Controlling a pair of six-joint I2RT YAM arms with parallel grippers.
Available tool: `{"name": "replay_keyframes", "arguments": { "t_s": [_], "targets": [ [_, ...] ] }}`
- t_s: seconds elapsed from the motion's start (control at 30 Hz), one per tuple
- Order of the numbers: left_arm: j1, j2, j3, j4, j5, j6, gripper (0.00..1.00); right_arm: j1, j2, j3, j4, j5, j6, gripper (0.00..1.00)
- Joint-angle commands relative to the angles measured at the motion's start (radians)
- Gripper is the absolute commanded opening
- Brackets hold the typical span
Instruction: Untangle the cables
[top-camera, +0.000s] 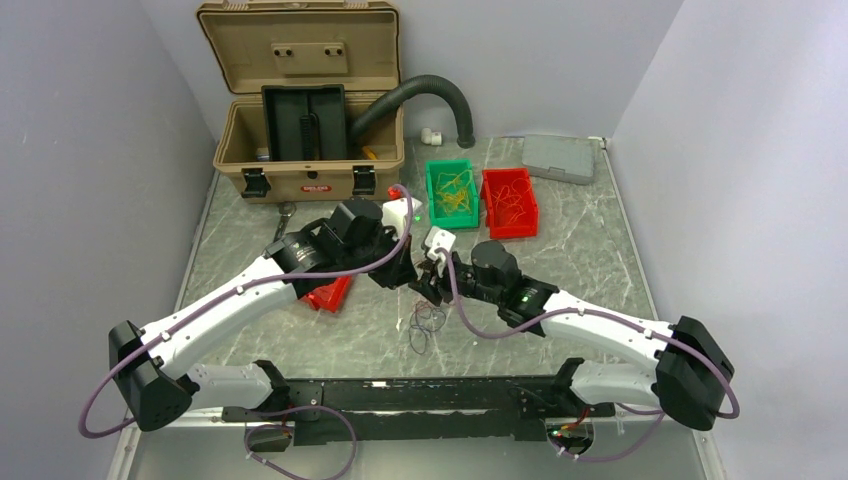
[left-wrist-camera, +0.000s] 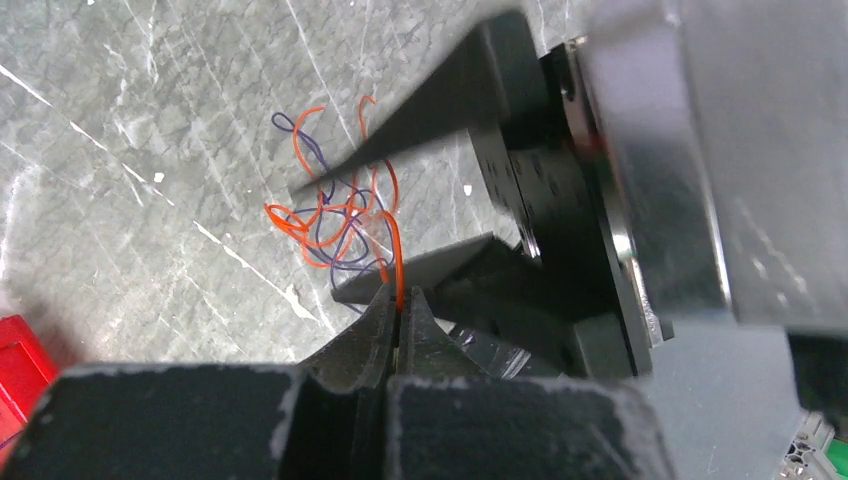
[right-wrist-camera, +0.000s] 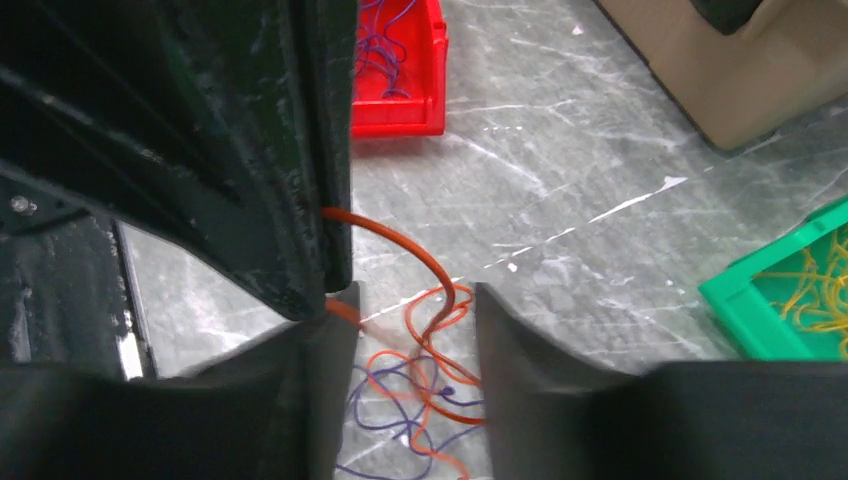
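Observation:
The cables (top-camera: 428, 322) are a loose tangle of thin orange and purple strands on the marble table, just in front of both grippers. My left gripper (left-wrist-camera: 402, 298) is shut on one orange strand, which rises from the tangle (left-wrist-camera: 335, 215) into its tips. My right gripper (right-wrist-camera: 415, 292) faces it at close range. Its jaws stand apart, astride the same orange strand, with the tangle (right-wrist-camera: 430, 390) below them. Its fingers (left-wrist-camera: 440, 110) show black in the left wrist view, one above the tangle and one below. The left gripper's fingers (right-wrist-camera: 290, 180) fill the upper left of the right wrist view.
A red bin (top-camera: 328, 295) lies under the left arm. A green bin (top-camera: 452, 192) with yellow wires and a red bin (top-camera: 510, 200) with orange wires stand behind the grippers. An open tan toolbox (top-camera: 300, 100), a black hose (top-camera: 420, 95) and a grey case (top-camera: 558, 157) are at the back.

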Motion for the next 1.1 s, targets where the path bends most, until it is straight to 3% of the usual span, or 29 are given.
{"name": "replay_keyframes", "arguments": {
  "t_s": [0.0, 0.03, 0.07, 0.13, 0.23, 0.4, 0.63, 0.87, 1.07],
  "targets": [
    [-0.006, -0.015, 0.039, 0.015, 0.011, 0.019, 0.00, 0.005, 0.006, 0.048, 0.081, -0.043, 0.005, 0.24],
    [-0.006, -0.021, 0.039, 0.010, -0.005, 0.010, 0.01, 0.004, 0.003, 0.045, 0.083, -0.046, 0.011, 0.08],
    [-0.006, -0.032, 0.031, 0.014, -0.023, -0.001, 0.10, 0.005, -0.002, 0.040, 0.088, -0.036, 0.018, 0.00],
    [-0.004, -0.071, -0.007, 0.055, -0.039, -0.018, 0.36, 0.003, -0.024, 0.015, 0.109, -0.022, 0.035, 0.00],
    [0.005, -0.160, -0.075, 0.131, -0.083, -0.042, 0.66, -0.004, -0.064, -0.023, 0.123, 0.028, 0.068, 0.00],
    [0.098, -0.306, -0.218, 0.256, -0.030, -0.076, 0.90, -0.042, -0.112, 0.008, 0.096, 0.123, 0.173, 0.00],
    [0.120, -0.393, -0.446, 0.438, -0.028, -0.071, 0.96, -0.076, -0.115, 0.197, -0.057, 0.185, 0.277, 0.00],
    [0.083, -0.248, -0.540, 0.560, -0.008, -0.110, 0.95, -0.084, -0.084, 0.372, -0.206, 0.273, 0.346, 0.00],
    [0.043, -0.122, -0.553, 0.688, -0.063, -0.101, 0.92, -0.093, -0.086, 0.434, -0.239, 0.302, 0.405, 0.00]
  ]
}}
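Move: The left hand still grips the orange cable, whose hanging strand passes between the right hand's open, closing fingers, right at its hand point. The purple tangle this cable runs into lies on the table about 21 cm below the left hand, 2 cm to its right and roughly level fore and aft. The red box is about 25 cm left of the left hand, 11 ahead and 19 below. From the right hand, the green tray is some 32 cm ahead, 9 right and 15 below. The right fingers shut on the orange cable beside the left fingertips and, once the left hand has opened wide and let go, carry it up about 17 cm and some 5 cm forward, with a little drift right, the wrist rolling its left side up and swinging clockwise by some 20 degrees each. The left hand backs off left and up by a few centimetres with a slight tilt, then, still wide open, sinks about 12 cm from that height towards the purple cable, easing partly back to the right, without reaching it. ##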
